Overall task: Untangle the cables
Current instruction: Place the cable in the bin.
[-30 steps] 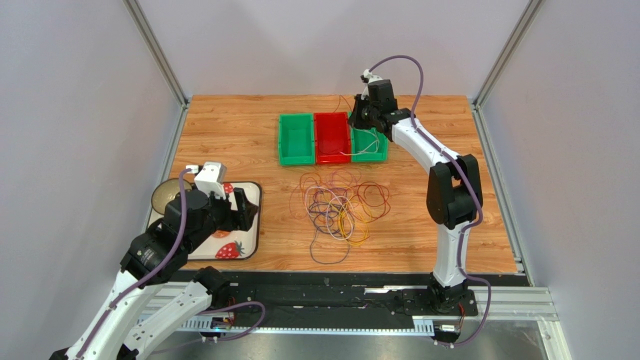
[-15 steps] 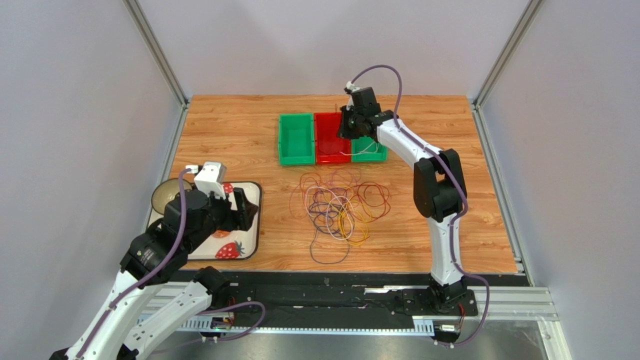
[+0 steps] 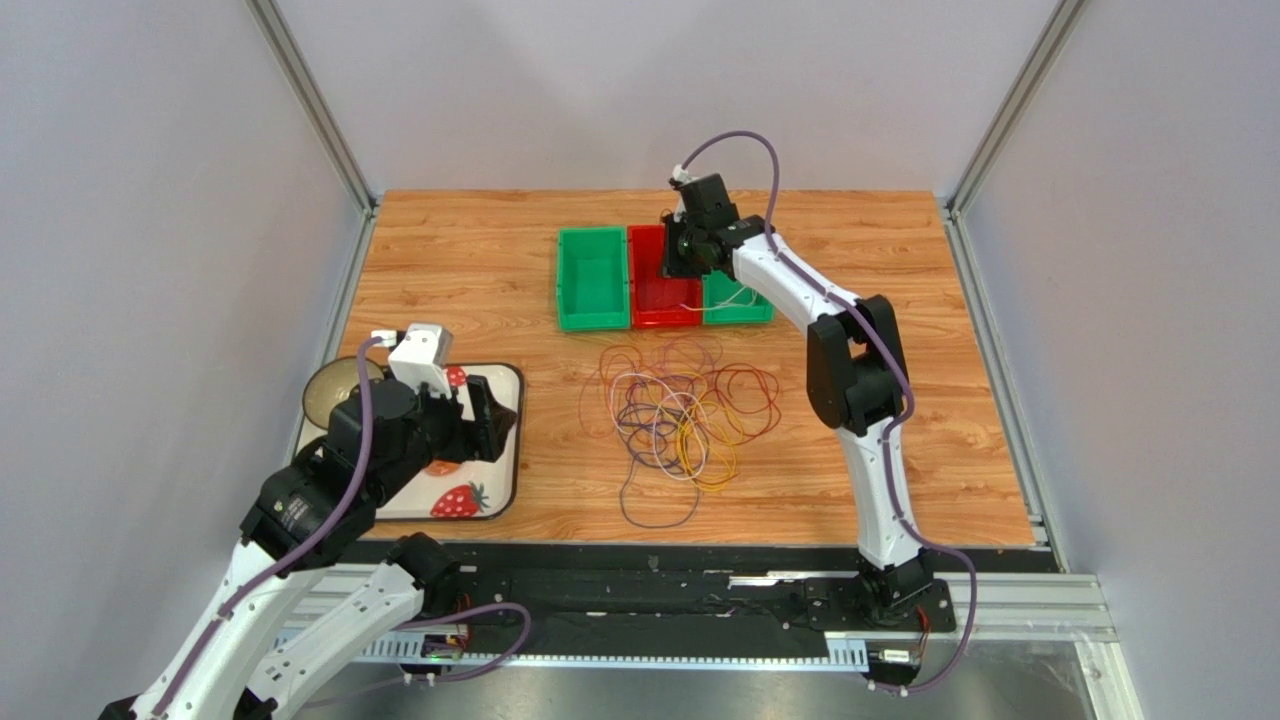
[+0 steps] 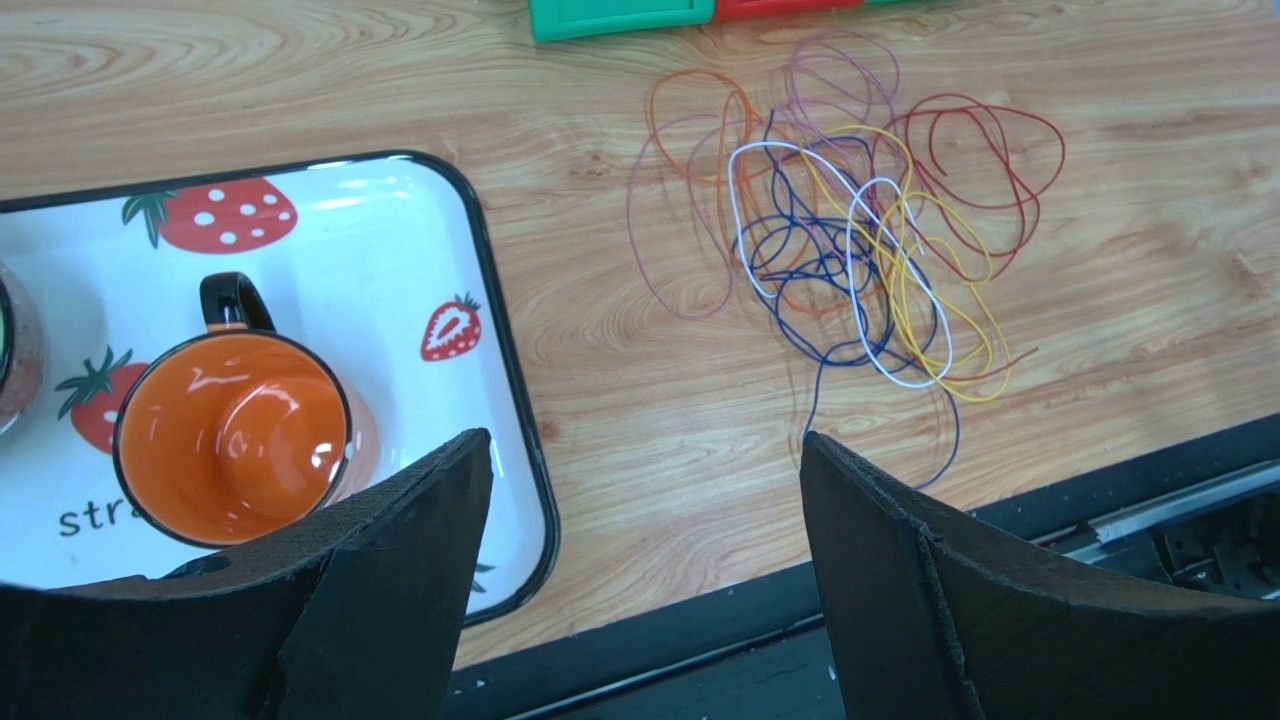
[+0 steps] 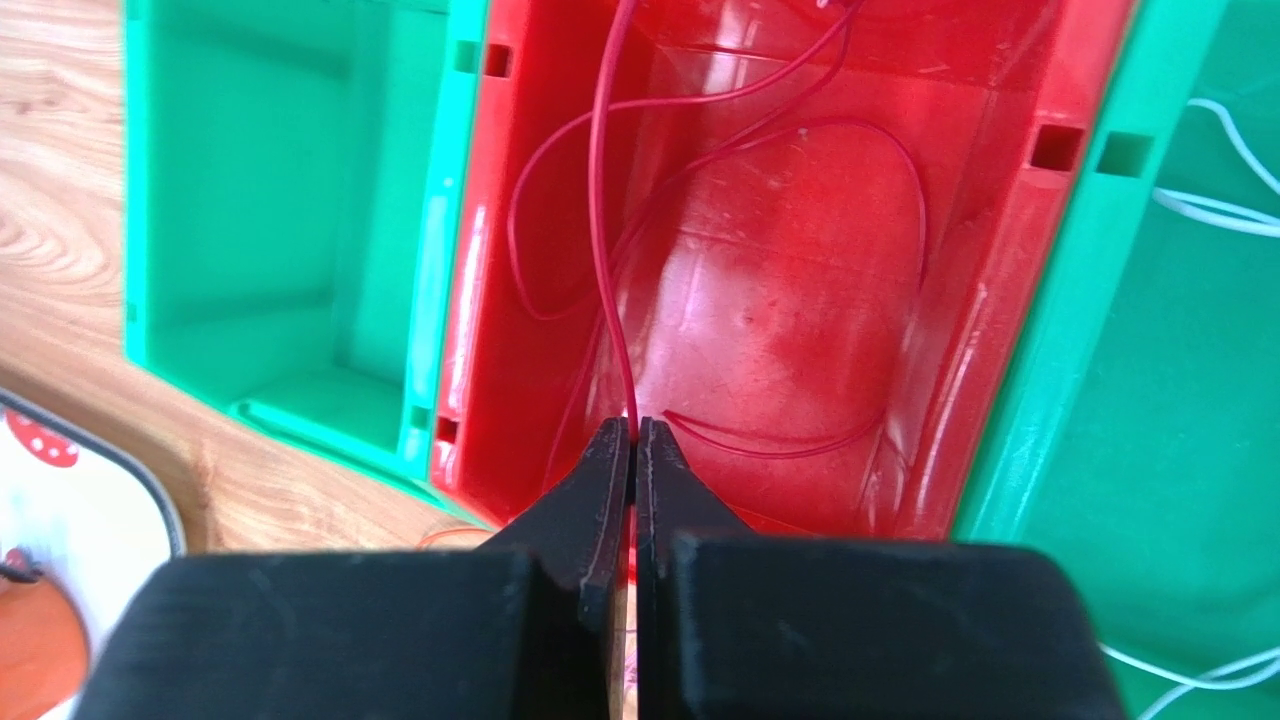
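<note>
A tangle of thin purple, yellow, white and reddish cables (image 3: 684, 413) lies mid-table, and shows in the left wrist view as overlapping loops (image 4: 849, 255). My right gripper (image 5: 633, 428) is shut on a thin red cable (image 5: 601, 225), which loops down into the red bin (image 5: 781, 300). From above, that gripper (image 3: 684, 263) hangs over the red bin (image 3: 648, 311). My left gripper (image 4: 643, 438) is open and holds nothing. It hovers at the near left (image 3: 489, 420), over the tray's right edge, well apart from the tangle.
A green bin (image 3: 592, 278) stands left of the red one. Another green bin (image 5: 1157, 420) on its right holds a white cable (image 5: 1217, 210). A strawberry-print tray (image 4: 361, 255) carries an orange mug (image 4: 233, 435) at the near left.
My right arm has swung left from over the right green bin to over the red bin, still shut on the red cable. The left arm has not moved.
</note>
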Controlling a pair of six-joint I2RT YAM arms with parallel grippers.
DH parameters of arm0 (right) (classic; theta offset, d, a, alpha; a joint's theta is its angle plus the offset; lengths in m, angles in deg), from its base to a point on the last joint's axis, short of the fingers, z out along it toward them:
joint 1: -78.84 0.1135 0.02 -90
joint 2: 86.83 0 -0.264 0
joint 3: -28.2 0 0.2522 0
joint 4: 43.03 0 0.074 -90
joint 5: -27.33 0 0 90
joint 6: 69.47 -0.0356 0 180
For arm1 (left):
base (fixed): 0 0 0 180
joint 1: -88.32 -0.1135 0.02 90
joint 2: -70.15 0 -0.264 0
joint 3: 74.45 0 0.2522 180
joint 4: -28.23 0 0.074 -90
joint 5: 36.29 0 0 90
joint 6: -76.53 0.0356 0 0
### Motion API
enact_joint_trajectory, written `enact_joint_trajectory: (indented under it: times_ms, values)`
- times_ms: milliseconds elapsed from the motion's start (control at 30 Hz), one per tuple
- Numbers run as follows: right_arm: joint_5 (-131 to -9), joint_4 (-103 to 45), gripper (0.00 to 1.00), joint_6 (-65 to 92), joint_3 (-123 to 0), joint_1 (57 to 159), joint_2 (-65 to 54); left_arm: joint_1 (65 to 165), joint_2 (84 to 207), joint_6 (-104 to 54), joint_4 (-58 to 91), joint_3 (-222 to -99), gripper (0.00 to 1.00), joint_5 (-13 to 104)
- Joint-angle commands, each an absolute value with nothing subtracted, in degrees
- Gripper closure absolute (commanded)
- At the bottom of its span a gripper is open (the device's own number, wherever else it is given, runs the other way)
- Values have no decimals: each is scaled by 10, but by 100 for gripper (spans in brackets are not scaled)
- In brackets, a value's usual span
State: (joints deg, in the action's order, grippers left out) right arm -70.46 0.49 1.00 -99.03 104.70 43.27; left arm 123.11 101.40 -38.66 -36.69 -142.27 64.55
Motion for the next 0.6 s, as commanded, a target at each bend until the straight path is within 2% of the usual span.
enact_joint_trajectory:
  times_ms: [0, 100, 200, 300, 400, 567]
  values:
    - [-684, 27, 100, 7, -1029, 1049, 446, 1232, 1011, -380, -353, -1425, 17, 641]
    - [-683, 33, 100, 8, -1015, 1049, 439, 1232, 1010, -380, -351, -1425, 17, 640]
    - [-676, 34, 89, 10, -995, 1049, 416, 1232, 1009, -380, -352, -1425, 17, 638]
    - [-677, 33, 70, 12, -981, 1049, 384, 1232, 1007, -380, -352, -1425, 17, 637]
    - [-673, 38, 59, 21, -976, 1049, 354, 1232, 1005, -380, -351, -1425, 17, 636]
    - [-644, 69, 52, 39, -983, 1049, 322, 1231, 1000, -380, -351, -1424, 18, 637]
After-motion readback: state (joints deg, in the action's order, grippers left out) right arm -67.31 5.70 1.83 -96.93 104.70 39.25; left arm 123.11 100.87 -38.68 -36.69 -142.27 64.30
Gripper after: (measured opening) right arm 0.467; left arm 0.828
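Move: Your right gripper holds the red cable just above the red bin; the bin's middle is about 3 cm back towards you, roughly level sideways and some 7 cm below. Beside the red bin, the left green bin sits 12 cm to the hand's left and the right green bin 10 cm to its right, both about 3 cm back; the tangled cables lie 25 cm back. From the left gripper the red bin is roughly 28 cm ahead, 22 cm right. Let the red cable go over the red bin: ease the right gripper down a little over 1 cm, drifting right, and open the shut fingers to about half. With them still opening, draw back and right, about 2 cm each way in all, and lift about 2.5 cm from the low point. ##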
